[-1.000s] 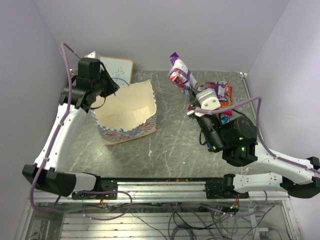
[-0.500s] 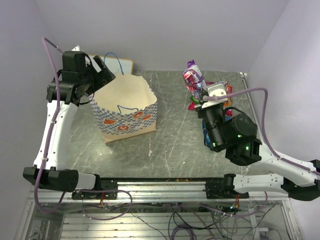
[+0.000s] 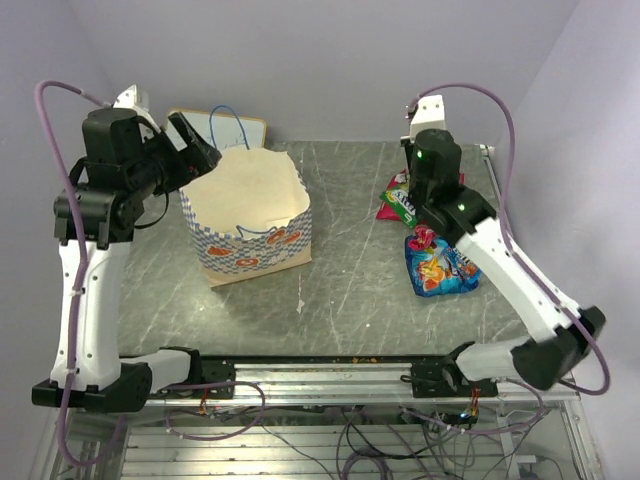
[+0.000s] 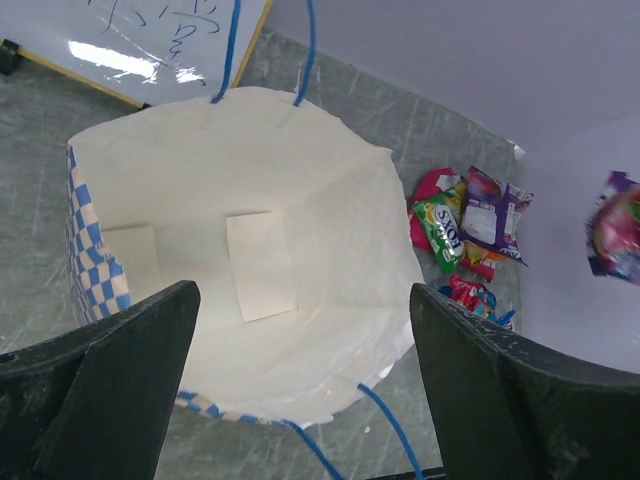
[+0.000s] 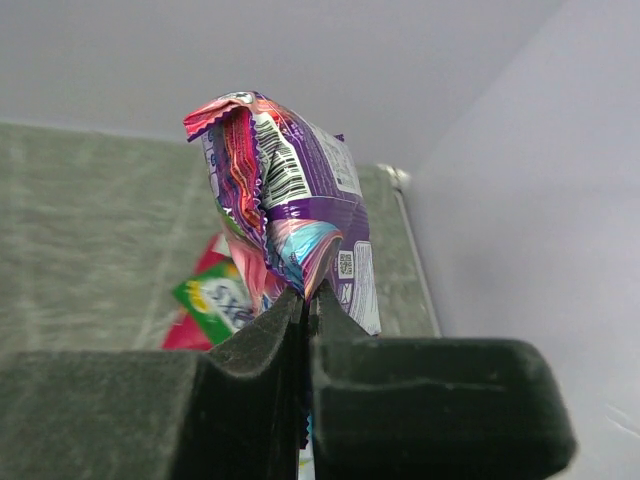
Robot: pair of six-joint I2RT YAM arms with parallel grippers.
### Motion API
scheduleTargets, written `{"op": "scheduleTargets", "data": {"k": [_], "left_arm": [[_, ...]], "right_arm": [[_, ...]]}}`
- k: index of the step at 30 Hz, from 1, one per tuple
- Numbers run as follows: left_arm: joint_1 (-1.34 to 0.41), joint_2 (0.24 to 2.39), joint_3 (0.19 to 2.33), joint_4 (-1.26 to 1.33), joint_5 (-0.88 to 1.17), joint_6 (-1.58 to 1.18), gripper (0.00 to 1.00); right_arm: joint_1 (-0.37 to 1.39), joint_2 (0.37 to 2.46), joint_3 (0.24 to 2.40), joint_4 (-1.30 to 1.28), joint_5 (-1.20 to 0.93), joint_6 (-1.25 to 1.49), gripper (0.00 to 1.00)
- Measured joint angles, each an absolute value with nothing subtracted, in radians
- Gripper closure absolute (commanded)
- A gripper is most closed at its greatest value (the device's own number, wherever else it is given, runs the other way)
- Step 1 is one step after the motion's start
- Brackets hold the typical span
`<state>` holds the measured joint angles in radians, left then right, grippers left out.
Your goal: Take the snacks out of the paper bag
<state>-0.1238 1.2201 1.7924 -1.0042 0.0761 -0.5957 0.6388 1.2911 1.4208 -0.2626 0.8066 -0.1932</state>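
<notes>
The paper bag point(image 3: 250, 215) stands upright at the left with its mouth wide. In the left wrist view the paper bag point(image 4: 330, 220) shows only a bare white inside. My left gripper point(image 3: 197, 150) hangs open above the bag's back-left rim, and its gripper point(image 4: 305, 400) holds nothing. My right gripper point(image 5: 308, 295) is shut on a purple-pink snack packet point(image 5: 285, 190), held in the air over the pile; that packet point(image 4: 615, 225) is blurred. More snacks lie on the table: green and red packets point(image 3: 398, 205), a blue one point(image 3: 440, 268). The right fingers are hidden in the top view.
A framed whiteboard point(image 3: 235, 130) leans behind the bag. The bag's blue cord handles point(image 4: 235, 50) stick up at its far rim. The right wall stands close behind the snack pile point(image 4: 465, 225). My right arm point(image 3: 500, 260) arches over the blue packet.
My left gripper opened, let go of the bag's rim and rose; the bag went from tilted to upright. My right arm swung down and back with the purple-pink packet, over the pile.
</notes>
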Motion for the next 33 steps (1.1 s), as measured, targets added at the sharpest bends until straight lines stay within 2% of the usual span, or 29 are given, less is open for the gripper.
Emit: {"op": "scheduleTargets", "data": {"k": [5, 15, 25, 33], "left_arm": [[-0.123, 1.173, 1.812, -1.04, 0.099, -0.573, 0.03], [-0.123, 1.114, 1.826, -1.11, 0.184, -0.519, 0.03], [-0.123, 1.139, 1.826, -1.153, 0.213, -0.449, 0.03], [-0.123, 1.143, 1.822, -1.15, 0.234, -0.441, 0.03]], "right_arm": [[0.454, 1.445, 1.421, -0.267, 0.78, -0.224, 1.0], [0.34, 1.668, 1.406, -0.131, 0.802, -0.369, 1.0], [0.307, 1.742, 1.363, -0.087, 0.813, -0.401, 1.0], [0.309, 1.795, 1.368, -0.151, 0.757, -0.3, 1.0]]}}
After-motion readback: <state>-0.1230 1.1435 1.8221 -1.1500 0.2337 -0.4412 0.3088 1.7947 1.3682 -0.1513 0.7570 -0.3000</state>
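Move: The right hand keeps a purple snack pinched; the snack pile lies about 11 cm ahead, 7 cm to its right and 37 cm below. At about that depth, the green packet on the pile is some 9 cm ahead and 2 cm right, the blue packet 9 cm back and 11 cm right. From the left hand, the pile lies roughly 16 cm ahead, 49 cm right and 39 cm down. Right hand lowers the pinched snack 20 cm, forward and right towards the pile; open left backs about 5 cm. ##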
